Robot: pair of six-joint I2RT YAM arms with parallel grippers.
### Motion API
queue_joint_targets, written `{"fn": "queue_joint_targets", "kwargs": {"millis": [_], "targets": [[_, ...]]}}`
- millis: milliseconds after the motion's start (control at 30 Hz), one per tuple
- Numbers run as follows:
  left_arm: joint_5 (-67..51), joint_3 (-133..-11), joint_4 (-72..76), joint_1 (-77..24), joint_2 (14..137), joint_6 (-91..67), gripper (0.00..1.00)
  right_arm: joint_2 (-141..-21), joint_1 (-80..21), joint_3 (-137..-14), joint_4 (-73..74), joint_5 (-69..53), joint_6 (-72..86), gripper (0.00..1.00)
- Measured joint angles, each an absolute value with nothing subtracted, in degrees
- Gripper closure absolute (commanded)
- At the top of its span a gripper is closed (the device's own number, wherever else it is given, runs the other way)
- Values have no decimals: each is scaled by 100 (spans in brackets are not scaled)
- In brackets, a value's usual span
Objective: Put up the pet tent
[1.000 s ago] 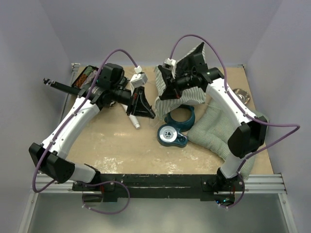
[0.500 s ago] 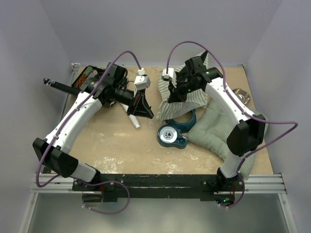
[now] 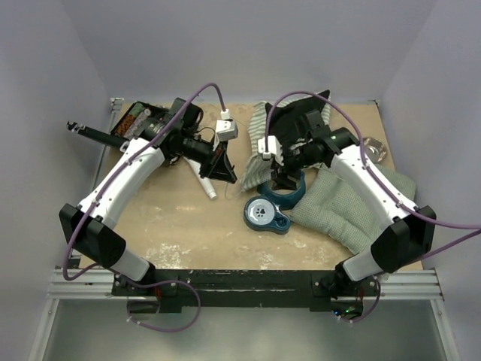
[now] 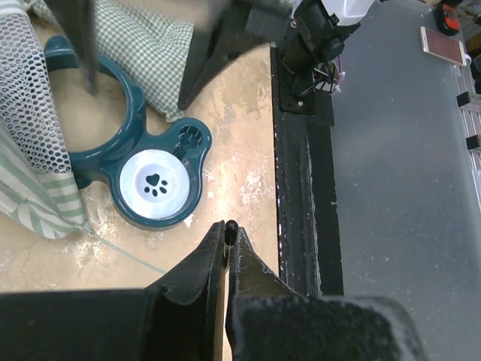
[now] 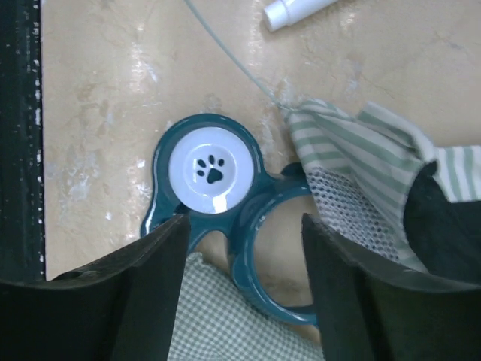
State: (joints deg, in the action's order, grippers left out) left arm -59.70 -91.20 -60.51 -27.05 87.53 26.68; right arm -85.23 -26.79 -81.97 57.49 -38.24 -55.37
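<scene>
The pet tent (image 3: 258, 119) lies crumpled at the back middle of the table, striped fabric around a black panel. Its striped corner and white mesh also show in the left wrist view (image 4: 26, 180) and in the right wrist view (image 5: 353, 143). My right gripper (image 3: 284, 180) hangs open just in front of it, above the ring of the teal bowl stand (image 5: 214, 169), with nothing between its fingers (image 5: 244, 226). My left gripper (image 3: 224, 169) is left of the tent, shut on the thin cord from the tent's corner.
The teal bowl stand (image 3: 267, 212) sits mid-table, against the green checked cushion (image 3: 338, 210) on the right. A white tube (image 3: 208, 186) lies under the left gripper. A metal bowl (image 3: 373, 147) is far right, a tray (image 3: 135, 119) back left, a black rail (image 3: 240, 282) along the near edge.
My right gripper has let go of the tent, opened, and come down toward the bowl stand. The tent has sunk back onto the table. The left gripper shifted slightly down, still shut.
</scene>
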Motion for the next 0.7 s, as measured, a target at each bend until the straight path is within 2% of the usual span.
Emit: {"fn": "queue_joint_targets", "kwargs": {"millis": [200, 433, 700], "targets": [[-5931, -9174, -6141, -2722, 8877, 2781, 100, -8523, -2139, -8912, 5535, -3876, -5791, 11], [-5907, -9174, -6160, -2783, 8875, 2832, 100, -8947, -2178, -9371, 5000, -4219, -6141, 2], [-5839, -9174, -6158, -2783, 8873, 2834, 100, -10674, -2182, -10040, 5234, -4294, -6978, 3]]}}
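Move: The tent's black-edged fold, where stripes and mesh meet, lies some 13 cm ahead of the right hand, 3 cm to its left and roughly 12 cm below. The teal ring stand sits almost under that hand, about 3 cm ahead and 1 cm to its right, the paw bowl about 5 cm back and 6 cm left, both some 17 cm down. From the left hand the fold is about 18 cm ahead, 15 cm right and 20 cm below. The tent's black-edged fold is what the right hand arcs towards: forward about 12 cm in all, first climbing some 7 cm, then sinking about 8 cm while still going forward and a little left. Its fingers, already part open, spread to full width, and the wrist tips the fingers about 15 degrees outward, then eases partly back. ##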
